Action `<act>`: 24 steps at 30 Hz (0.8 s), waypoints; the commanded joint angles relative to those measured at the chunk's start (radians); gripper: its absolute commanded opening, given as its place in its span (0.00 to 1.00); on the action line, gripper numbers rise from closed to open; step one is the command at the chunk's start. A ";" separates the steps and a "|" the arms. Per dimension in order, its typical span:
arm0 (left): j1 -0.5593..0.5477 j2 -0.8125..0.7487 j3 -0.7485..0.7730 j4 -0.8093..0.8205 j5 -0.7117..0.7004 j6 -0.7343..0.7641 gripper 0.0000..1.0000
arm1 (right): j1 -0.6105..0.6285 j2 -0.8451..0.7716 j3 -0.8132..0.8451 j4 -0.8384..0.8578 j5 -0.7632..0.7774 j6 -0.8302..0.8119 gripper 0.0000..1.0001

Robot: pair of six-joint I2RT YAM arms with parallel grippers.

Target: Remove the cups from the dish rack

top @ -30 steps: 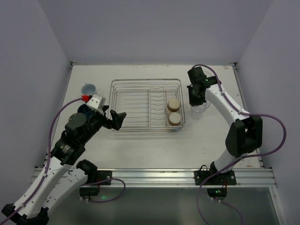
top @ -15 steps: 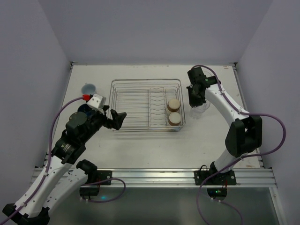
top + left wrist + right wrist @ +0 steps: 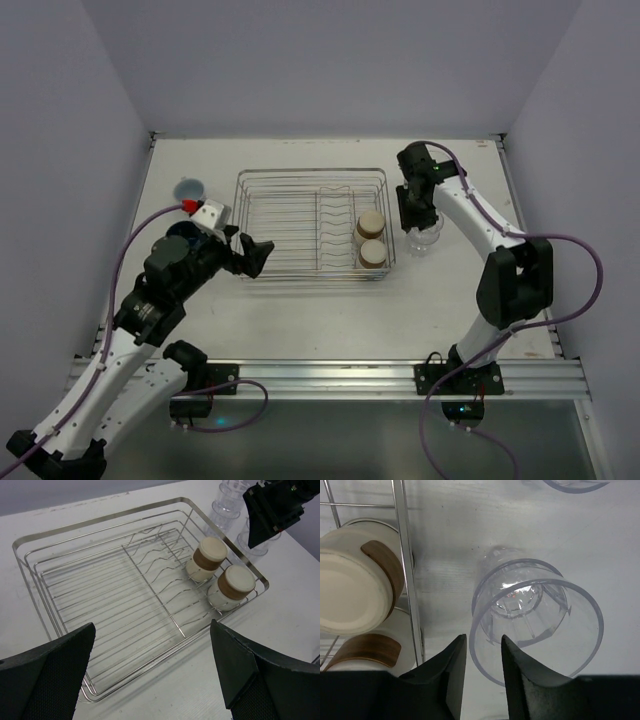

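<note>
The silver wire dish rack [image 3: 310,172] sits mid-table and also shows in the left wrist view [image 3: 100,522]. Two tan cups [image 3: 371,223] [image 3: 372,253] stand at its right end, also seen in the left wrist view [image 3: 206,559] [image 3: 231,587]. My right gripper [image 3: 418,215] hangs over a clear tumbler [image 3: 427,240] standing just right of the rack. In the right wrist view its fingers [image 3: 482,639] straddle the tumbler's rim [image 3: 535,620] with slack on both sides. My left gripper [image 3: 250,255] [image 3: 152,625] is wide open and empty over the rack's near-left corner.
A pale blue cup [image 3: 188,188] stands at the far left. A dark blue cup [image 3: 178,232] is partly hidden under my left arm. More clear tumblers [image 3: 227,502] stand right of the rack, one at the top of the right wrist view [image 3: 575,485].
My right gripper has shifted slightly left and away over the clear tumbler, which stays put. My left gripper has edged a little toward the rack.
</note>
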 commanded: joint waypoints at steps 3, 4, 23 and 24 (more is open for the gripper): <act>0.009 0.057 0.024 0.044 0.121 -0.029 1.00 | -0.004 -0.017 0.078 -0.003 0.005 -0.022 0.42; 0.009 0.075 0.032 0.045 0.132 -0.042 1.00 | -0.004 -0.026 0.084 0.017 0.005 -0.018 0.44; -0.365 0.739 0.327 0.342 -0.004 -0.154 1.00 | 0.080 -1.024 -0.637 0.779 -0.147 0.264 0.62; -0.411 0.814 0.364 0.299 -0.055 -0.110 1.00 | 0.080 -1.110 -0.655 0.784 -0.148 0.269 0.62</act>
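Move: About 9 cm ahead, 24 cm right and 20 cm below the left hand stands the near cream cup in the rack's right corner; the far cream cup is some 7 cm beyond it. The right hand is at the rim of a clear nested pair, whose middle is roughly 3 cm ahead, 3 cm right and 6 cm below; the glass stack stands about 9 cm beyond the pair, and the near cream cup is 10 cm left and 2 cm back of this hand. Sweeping right some 19 cm and down about 5 cm, the left hand heads for the cream cups, wide open, turning clockwise and tipping its fingers down. The right hand opens further to come free of the clear pair's rim, edges forward 2 cm, then climbs about 16 cm and draws back, tilting steeply from pointing down towards forward, its left side rising. ##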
